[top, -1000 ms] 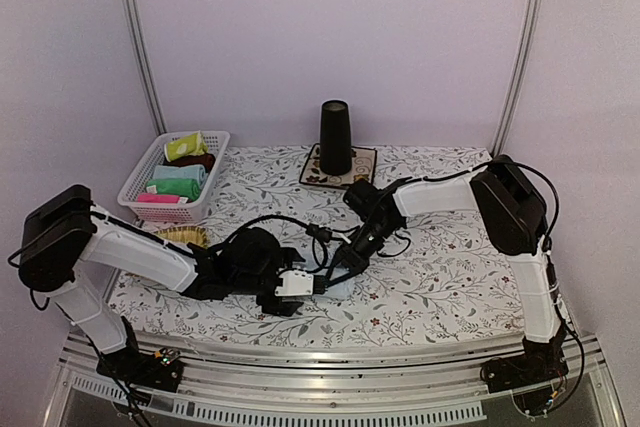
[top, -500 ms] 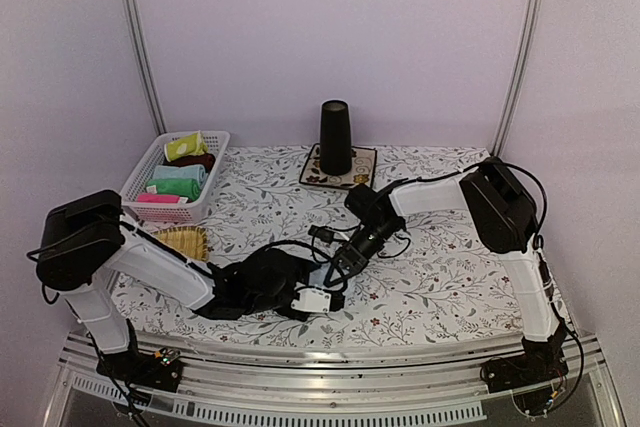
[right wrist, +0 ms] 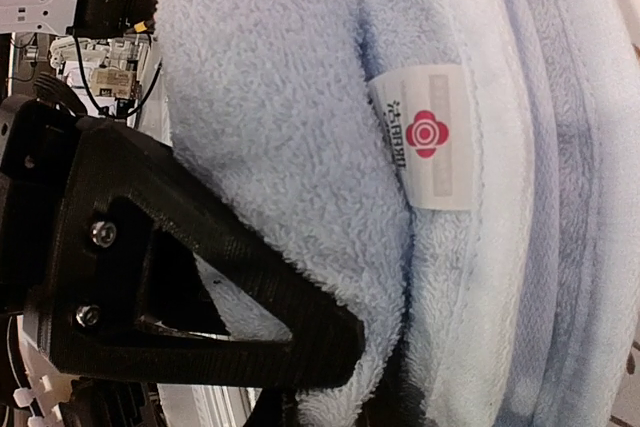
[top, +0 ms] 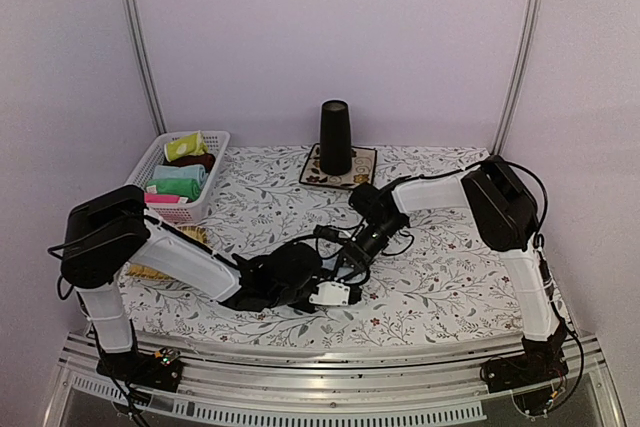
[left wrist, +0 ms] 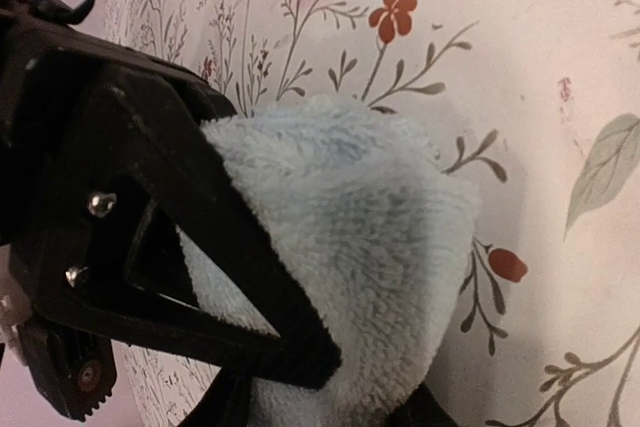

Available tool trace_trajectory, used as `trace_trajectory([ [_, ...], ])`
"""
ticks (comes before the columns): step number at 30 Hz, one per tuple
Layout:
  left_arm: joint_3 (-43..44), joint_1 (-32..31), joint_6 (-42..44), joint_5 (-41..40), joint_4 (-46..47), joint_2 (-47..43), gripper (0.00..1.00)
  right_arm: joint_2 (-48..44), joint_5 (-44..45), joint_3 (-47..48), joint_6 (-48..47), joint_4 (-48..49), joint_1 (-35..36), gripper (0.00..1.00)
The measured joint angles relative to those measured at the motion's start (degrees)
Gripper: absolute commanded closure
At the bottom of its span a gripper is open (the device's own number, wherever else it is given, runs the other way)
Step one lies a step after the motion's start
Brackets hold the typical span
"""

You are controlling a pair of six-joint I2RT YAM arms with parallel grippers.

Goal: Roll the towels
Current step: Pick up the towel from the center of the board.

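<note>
The light blue towel (left wrist: 340, 217) lies on the flowered tablecloth, bunched into a thick fold. My left gripper (left wrist: 375, 392) is shut on one end, its black finger (left wrist: 250, 277) pressed into the pile. My right gripper (right wrist: 380, 377) is shut on a fold of the same towel (right wrist: 270, 97), beside its white label with a red mark (right wrist: 432, 137). From above, the left gripper (top: 340, 282) and right gripper (top: 352, 259) meet at the table's middle front and hide the towel. A yellow-green cloth (top: 185, 147) lies in the white basket (top: 215, 182).
The basket at the back left holds several folded cloths. A woven straw tray (top: 190, 237) is partly under my left arm. A black cone (top: 335, 137) stands on a square dark-bordered mat (top: 365, 162) at the back centre.
My left arm has swung right along the table's front to the towel, and its jaws have closed from wide open onto it. The right gripper has kept its hold.
</note>
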Motion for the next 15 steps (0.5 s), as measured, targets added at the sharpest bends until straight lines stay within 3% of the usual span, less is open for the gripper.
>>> trace_trajectory([
  [2, 1.42, 0.04, -0.66, 0.24, -2.29, 0.39, 0.78, 0.0, 0.13, 0.0, 0.07, -0.39, -0.31, 0.83],
  [7, 5.16, 0.31, -2.8, 1.18, -7.02, 1.77, 1.0, -1.22, 1.03, -0.83, -0.09, -1.09, -1.16, 0.44],
  [12, 6.99, 1.53, -4.26, 3.48, -10.21, 2.12, 1.0, -8.2, 5.44, -5.64, 0.07, 0.7, -2.29, 0.24],
  [14, 7.23, 2.34, -4.48, 4.94, -11.28, 1.57, 1.0, -12.13, 6.91, -7.98, 0.68, 1.11, -3.65, 0.01],
  [15, 7.41, 2.93, -4.48, 5.77, -12.11, 1.18, 1.0, -15.08, 7.63, -9.62, 0.96, 1.55, -5.11, 0.01],
])
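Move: The folded, rolled blue towel lies on the table in both grippers, its middle about 1 cm ahead of the left hand point and level with it sideways; from the right hand point it is roughly 2 cm left and 1 cm ahead. The flowered tile with the black cylinder on it lies some 33 cm straight ahead of the right hand. The woven tray is about 35 cm left and 7 cm ahead of the left hand. The right gripper opens from nearly shut to mostly open, comes free of the towel beside the left fingers and speeds away up and to the right with a lesser forward part, about 7 cm in all, its fingers tipping a little more steeply down. The left hand stays within about a centimetre and keeps its pinch near the towel's middle, its opening unchanged, while its wrist tilts the fingers some 10 degrees steeper towards the table. ##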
